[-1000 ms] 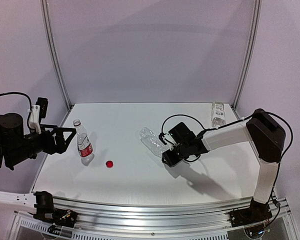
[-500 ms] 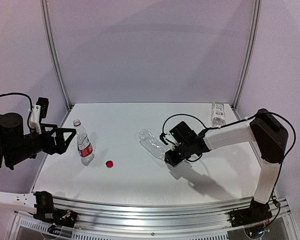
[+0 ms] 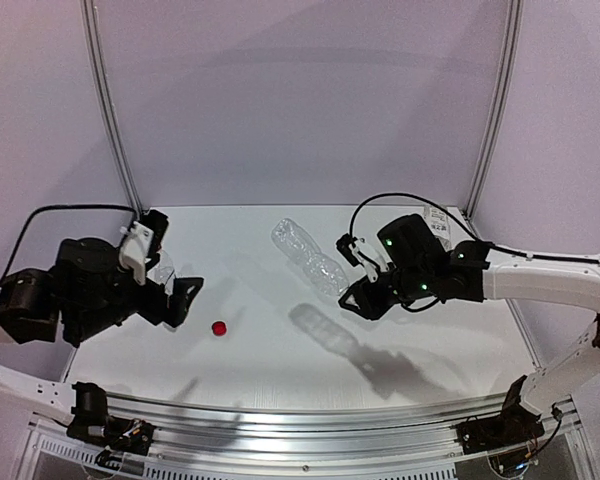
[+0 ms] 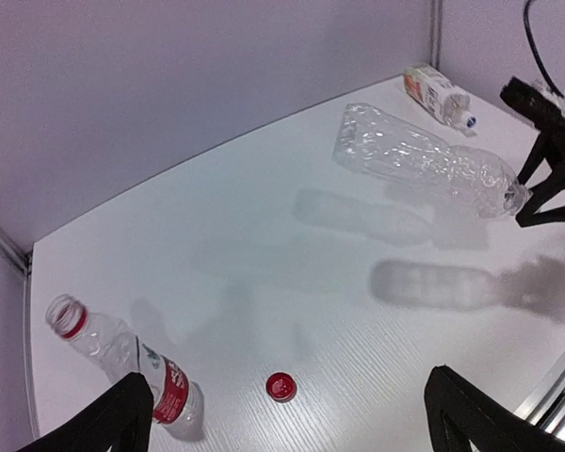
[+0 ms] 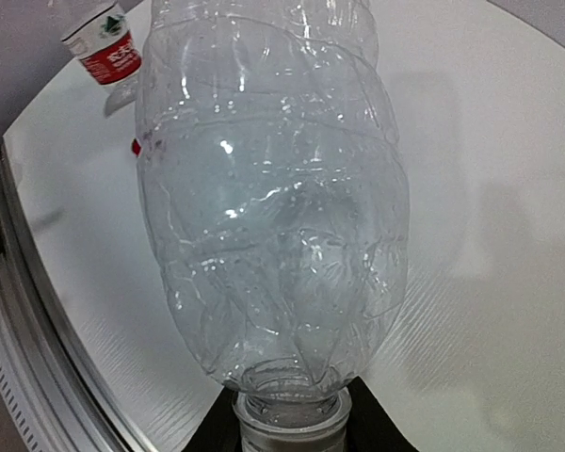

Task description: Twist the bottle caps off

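My right gripper [image 3: 358,296] is shut on the neck end of the slim ribbed bottle [image 3: 308,254] and holds it tilted in the air above the table. In the right wrist view this bottle [image 5: 273,207] fills the frame; its neck sits between my jaws [image 5: 287,438] and its cap is hidden. My left gripper [image 4: 282,428] hangs open over the loose red cap [image 4: 282,385]. The small red-labelled bottle [image 4: 122,363] stands uncapped by the left finger [image 4: 104,428]. The labelled bottle [image 4: 438,92] lies at the far right, its white-and-blue cap [image 4: 466,121] on.
The held bottle's shadow [image 3: 325,330] falls on the white table mid-right. A metal rail [image 3: 300,420] runs along the near edge. Frame posts [image 3: 110,110] stand at the back corners against the pale walls.
The right jaws closed on the ribbed bottle's neck, and the arm lifted it off the table, up and back. The left arm swung in over the red-labelled bottle and red cap.
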`<state>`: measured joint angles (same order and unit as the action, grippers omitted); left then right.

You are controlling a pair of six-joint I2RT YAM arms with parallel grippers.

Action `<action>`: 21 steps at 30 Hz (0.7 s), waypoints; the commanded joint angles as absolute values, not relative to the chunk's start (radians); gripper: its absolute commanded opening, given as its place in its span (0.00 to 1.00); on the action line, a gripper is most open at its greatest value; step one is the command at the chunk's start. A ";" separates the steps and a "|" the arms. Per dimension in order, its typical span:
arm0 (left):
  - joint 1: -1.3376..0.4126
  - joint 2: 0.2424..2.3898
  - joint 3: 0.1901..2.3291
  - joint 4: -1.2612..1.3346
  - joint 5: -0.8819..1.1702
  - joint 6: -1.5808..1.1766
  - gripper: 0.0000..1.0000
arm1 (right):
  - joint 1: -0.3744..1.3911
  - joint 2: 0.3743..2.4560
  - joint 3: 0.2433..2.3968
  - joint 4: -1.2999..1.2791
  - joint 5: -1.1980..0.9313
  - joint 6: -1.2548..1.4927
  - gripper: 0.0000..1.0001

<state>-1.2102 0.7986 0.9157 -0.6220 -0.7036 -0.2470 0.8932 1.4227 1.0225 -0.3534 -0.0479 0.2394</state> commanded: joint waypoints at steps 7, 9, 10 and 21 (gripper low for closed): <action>-1.384 0.996 0.845 -0.306 -0.739 0.355 0.99 | 1.039 1.302 0.917 -0.436 -0.039 0.336 0.16; -1.408 1.025 0.854 -0.304 -0.714 0.450 0.99 | 1.052 1.272 0.920 -0.469 -0.023 0.337 0.17; -1.419 1.036 0.854 -0.293 -0.704 0.503 0.99 | 1.052 1.256 0.913 -0.478 -0.023 0.338 0.17; -1.441 1.238 0.963 -0.287 -0.678 0.966 0.99 | 1.054 1.152 0.887 -0.521 -0.118 0.326 0.18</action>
<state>-1.4387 1.1854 0.8963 -0.3058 -0.7048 0.7551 1.0454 1.1759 0.9043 -0.4824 -0.0658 0.3305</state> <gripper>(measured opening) 0.988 0.311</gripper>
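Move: The clear bottle hangs in the air, its neck end already pinched by the right hand; its middle lies about 9 cm ahead of that hand, 7 cm to its left and 1 cm above. From the left hand, empty and open, that middle is roughly 15 cm ahead, 24 cm to the right and 12 cm lower. The red cap lies about 9 cm ahead of the left hand and 27 cm below; the red-label bottle stands 10 cm ahead, 12 cm left, 17 cm below. Rightward, sinking some 6 cm and easing back slightly, the open left hand sweeps about 13 cm towards the clear bottle, rolling some 65 degrees about its finger line so its left side comes up. The right hand keeps its pinch on the neck end and draws the bottle back about 8 cm, dipping slightly, then rising again, its attitude nearly unchanged. ##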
